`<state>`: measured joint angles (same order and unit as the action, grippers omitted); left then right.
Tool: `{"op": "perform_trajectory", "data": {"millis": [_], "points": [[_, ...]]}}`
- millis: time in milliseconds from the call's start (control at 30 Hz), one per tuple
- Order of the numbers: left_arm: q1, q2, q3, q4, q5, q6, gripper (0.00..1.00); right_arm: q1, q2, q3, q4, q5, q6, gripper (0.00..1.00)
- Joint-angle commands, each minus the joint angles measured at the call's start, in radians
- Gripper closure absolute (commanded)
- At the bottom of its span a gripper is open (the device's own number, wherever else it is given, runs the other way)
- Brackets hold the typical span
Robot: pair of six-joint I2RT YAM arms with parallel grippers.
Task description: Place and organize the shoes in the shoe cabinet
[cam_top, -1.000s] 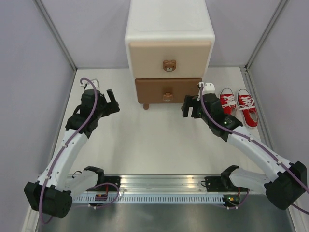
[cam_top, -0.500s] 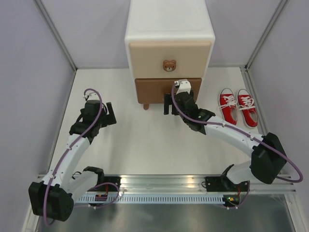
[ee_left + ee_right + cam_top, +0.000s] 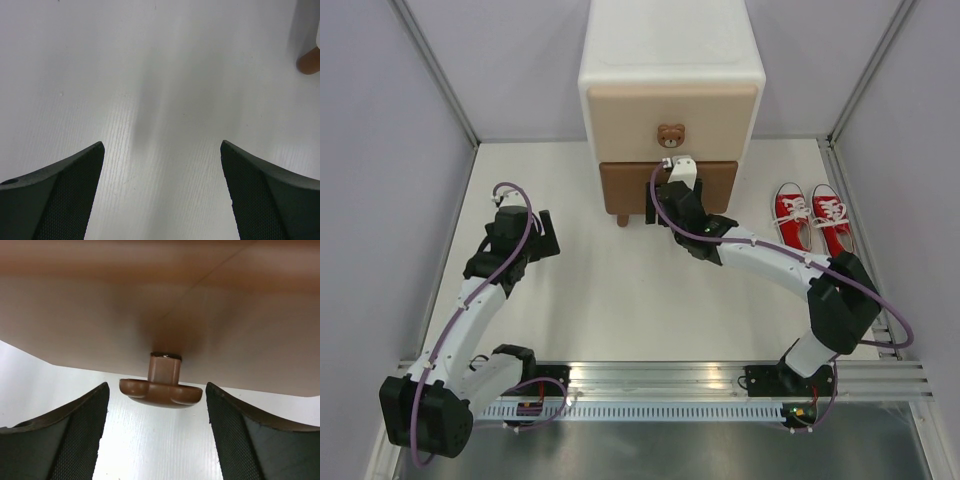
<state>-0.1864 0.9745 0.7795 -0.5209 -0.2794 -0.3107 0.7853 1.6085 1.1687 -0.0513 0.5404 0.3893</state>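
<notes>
The shoe cabinet (image 3: 670,60) stands at the back of the table, white with a beige upper drawer and a brown lower drawer (image 3: 620,185). Both drawers are shut. A pair of red shoes (image 3: 812,218) lies side by side on the table to the cabinet's right. My right gripper (image 3: 667,192) is at the lower drawer's front. In the right wrist view its open jaws (image 3: 156,386) straddle the brown knob (image 3: 161,392), with a gap on each side. My left gripper (image 3: 545,232) hovers open over bare table (image 3: 161,143), left of the cabinet.
One brown cabinet leg (image 3: 310,61) shows at the upper right of the left wrist view. Grey walls close in the table on the left, right and back. A metal rail (image 3: 650,385) with the arm bases runs along the near edge.
My right arm has swung left from beside the red shoes to the lower drawer's knob, and its jaws have narrowed a little. The left arm moved down, then held still.
</notes>
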Motion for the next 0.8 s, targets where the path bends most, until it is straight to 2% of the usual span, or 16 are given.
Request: {"op": "perform_trajectory", "data": {"millis": [0, 167, 300, 333, 500, 600, 767], "points": [[0.005, -0.019, 0.009, 0.039, -0.014, 0.033, 0.01, 0.017, 0.016, 0.065, 0.042, 0.058, 0.017, 0.19], [0.005, -0.023, 0.007, 0.039, -0.015, 0.033, 0.01, 0.031, 0.034, 0.086, 0.008, 0.098, 0.039, 0.28], [0.005, -0.023, 0.004, 0.039, -0.014, 0.035, 0.01, 0.043, 0.030, 0.086, -0.022, 0.121, 0.057, 0.45], [0.005, -0.022, 0.006, 0.039, -0.014, 0.035, 0.01, 0.046, 0.027, 0.086, -0.033, 0.122, 0.060, 0.46], [0.005, -0.022, 0.003, 0.039, -0.014, 0.033, 0.01, 0.074, -0.008, 0.074, -0.107, 0.145, 0.095, 0.63], [0.004, -0.022, 0.001, 0.039, -0.017, 0.033, 0.01, 0.098, -0.042, 0.059, -0.154, 0.151, 0.129, 0.67], [0.005, -0.023, 0.000, 0.039, -0.024, 0.033, 0.01, 0.155, -0.113, 0.020, -0.244, 0.176, 0.175, 0.67]]}}
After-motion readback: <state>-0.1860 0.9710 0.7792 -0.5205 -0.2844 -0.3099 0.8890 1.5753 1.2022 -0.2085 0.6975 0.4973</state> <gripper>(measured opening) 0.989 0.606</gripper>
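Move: The lower drawer's bear knob already sits between the right gripper's open fingers, within about 1 cm ahead and level with them. The upper drawer's knob is roughly 14 cm straight above it; the nearer red shoe stands some 29 cm to its right, about 4 cm farther out and 7 cm lower. From the left gripper the lower knob lies about 31 cm right, 9 cm ahead and 3 cm higher. Close the right gripper's fingers on the two sides of the lower drawer's knob, easing up barely a centimetre and turning the wrist about 5 degrees clockwise as they pinch it. Then, keeping that hold, draw the hand straight back towards the base, slowly at first and then faster, some 3.5 cm, pulling the drawer out of the cabinet. ##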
